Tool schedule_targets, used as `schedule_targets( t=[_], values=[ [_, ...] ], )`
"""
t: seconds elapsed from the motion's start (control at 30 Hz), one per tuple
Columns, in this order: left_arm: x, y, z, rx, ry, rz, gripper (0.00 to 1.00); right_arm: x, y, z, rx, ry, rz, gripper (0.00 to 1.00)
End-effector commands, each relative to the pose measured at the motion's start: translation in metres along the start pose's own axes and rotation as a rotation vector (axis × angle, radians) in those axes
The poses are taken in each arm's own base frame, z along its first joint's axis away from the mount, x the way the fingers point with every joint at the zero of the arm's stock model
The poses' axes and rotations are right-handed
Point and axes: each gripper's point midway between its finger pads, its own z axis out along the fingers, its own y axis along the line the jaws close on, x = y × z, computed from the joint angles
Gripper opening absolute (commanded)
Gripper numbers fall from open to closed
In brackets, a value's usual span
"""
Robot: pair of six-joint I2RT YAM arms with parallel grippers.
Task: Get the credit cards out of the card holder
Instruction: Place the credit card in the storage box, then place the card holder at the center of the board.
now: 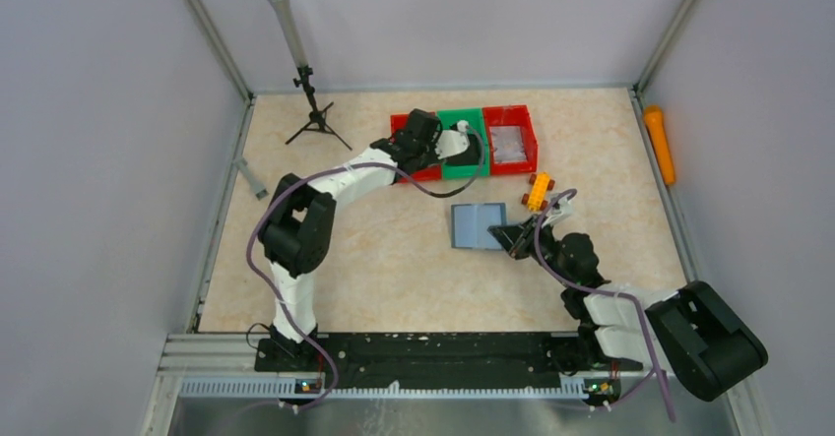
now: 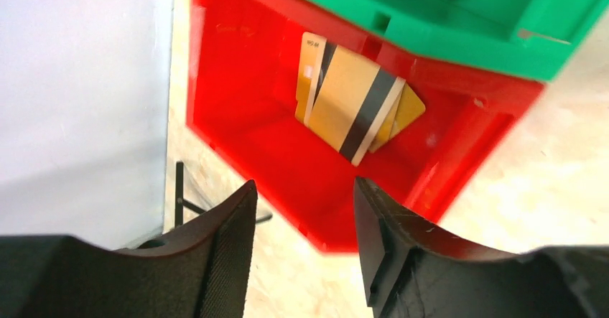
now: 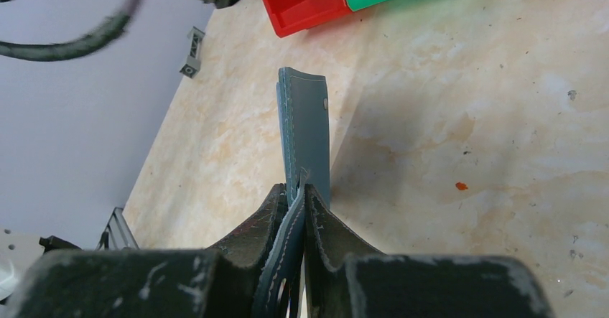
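Note:
The slate-teal card holder (image 1: 479, 226) is held unfolded above the table, and my right gripper (image 1: 514, 238) is shut on its right edge. In the right wrist view the card holder (image 3: 304, 128) runs up from between the pinched fingers (image 3: 295, 192). Several gold credit cards (image 2: 355, 103) with black stripes lie in the left red bin (image 2: 244, 95). My left gripper (image 2: 301, 196) hangs open above that bin's near corner, nothing between its fingers. From above, the left gripper (image 1: 425, 133) sits over the left red bin (image 1: 402, 123).
A green bin (image 1: 463, 146) and a second red bin (image 1: 512, 141) adjoin the first in a row. A yellow-orange toy (image 1: 537, 191) lies near the card holder. A black tripod (image 1: 313, 111) stands at the back left, an orange cylinder (image 1: 659, 144) along the right wall.

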Motion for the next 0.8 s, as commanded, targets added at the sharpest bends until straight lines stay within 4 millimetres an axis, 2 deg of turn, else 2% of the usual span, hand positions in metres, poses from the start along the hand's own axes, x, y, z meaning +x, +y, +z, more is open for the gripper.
schedule_targets(
  t=[0.0, 0.1, 0.2, 0.33, 0.43, 0.53, 0.57, 0.63, 0.77],
  values=[
    [-0.031, 0.026, -0.070, -0.044, -0.159, -0.187, 0.57, -0.016, 0.015, 0.002, -0.069, -0.054, -0.025, 0.00],
    [-0.042, 0.019, -0.095, -0.016, -0.226, -0.329, 0.65, -0.018, 0.026, 0.001, -0.123, -0.054, -0.038, 0.00],
    [-0.047, 0.015, -0.117, 0.006, -0.273, -0.532, 0.86, -0.019, 0.037, -0.001, -0.179, -0.056, -0.053, 0.00],
    [-0.051, 0.002, -0.147, 0.059, -0.384, -0.742, 0.98, -0.020, 0.051, -0.005, -0.251, -0.054, -0.051, 0.00],
    [-0.054, -0.005, -0.172, 0.082, -0.541, -0.936, 0.99, -0.022, 0.061, -0.007, -0.289, -0.051, -0.019, 0.00],
    [-0.046, -0.017, -0.184, 0.120, -0.606, -1.184, 0.99, -0.024, 0.066, -0.006, -0.295, -0.035, 0.031, 0.00],
    [-0.042, -0.027, -0.184, 0.146, -0.611, -1.216, 0.99, -0.024, 0.067, -0.005, -0.293, -0.027, 0.049, 0.00],
    [-0.050, -0.040, -0.192, 0.261, -0.673, -1.232, 0.99, -0.023, 0.067, -0.003, -0.278, -0.008, 0.095, 0.00],
    [-0.058, -0.079, -0.196, 0.567, -0.750, -1.266, 0.99, -0.024, 0.068, -0.004, -0.269, 0.000, 0.172, 0.00]
  ],
)
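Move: Behind and to the right of the empty left hand, which hovers about 9 cm above the left red box (its middle some 2 cm left and 1 cm ahead), the open card holder is held roughly 20 cm back and 11 cm right, near the same height. The green box is about 9 cm right of this hand, 1 cm ahead. The yellow toy car lies some 15 cm right of the holder and 11 cm farther out. From the right hand, the pinched holder's middle is about 4 cm left, 1 cm ahead. Backing away from the left red box towards the card holder, the half-open, empty left hand travels about 17 cm back, rising some 11 cm at first and then sinking about 4. It rolls roughly 70 degrees on the way, left side going down, while its fingers spread wide. The right hand keeps its pinch on the holder, lifting it a few centimetres, left and back, with a slight counter-clockwise turn. ##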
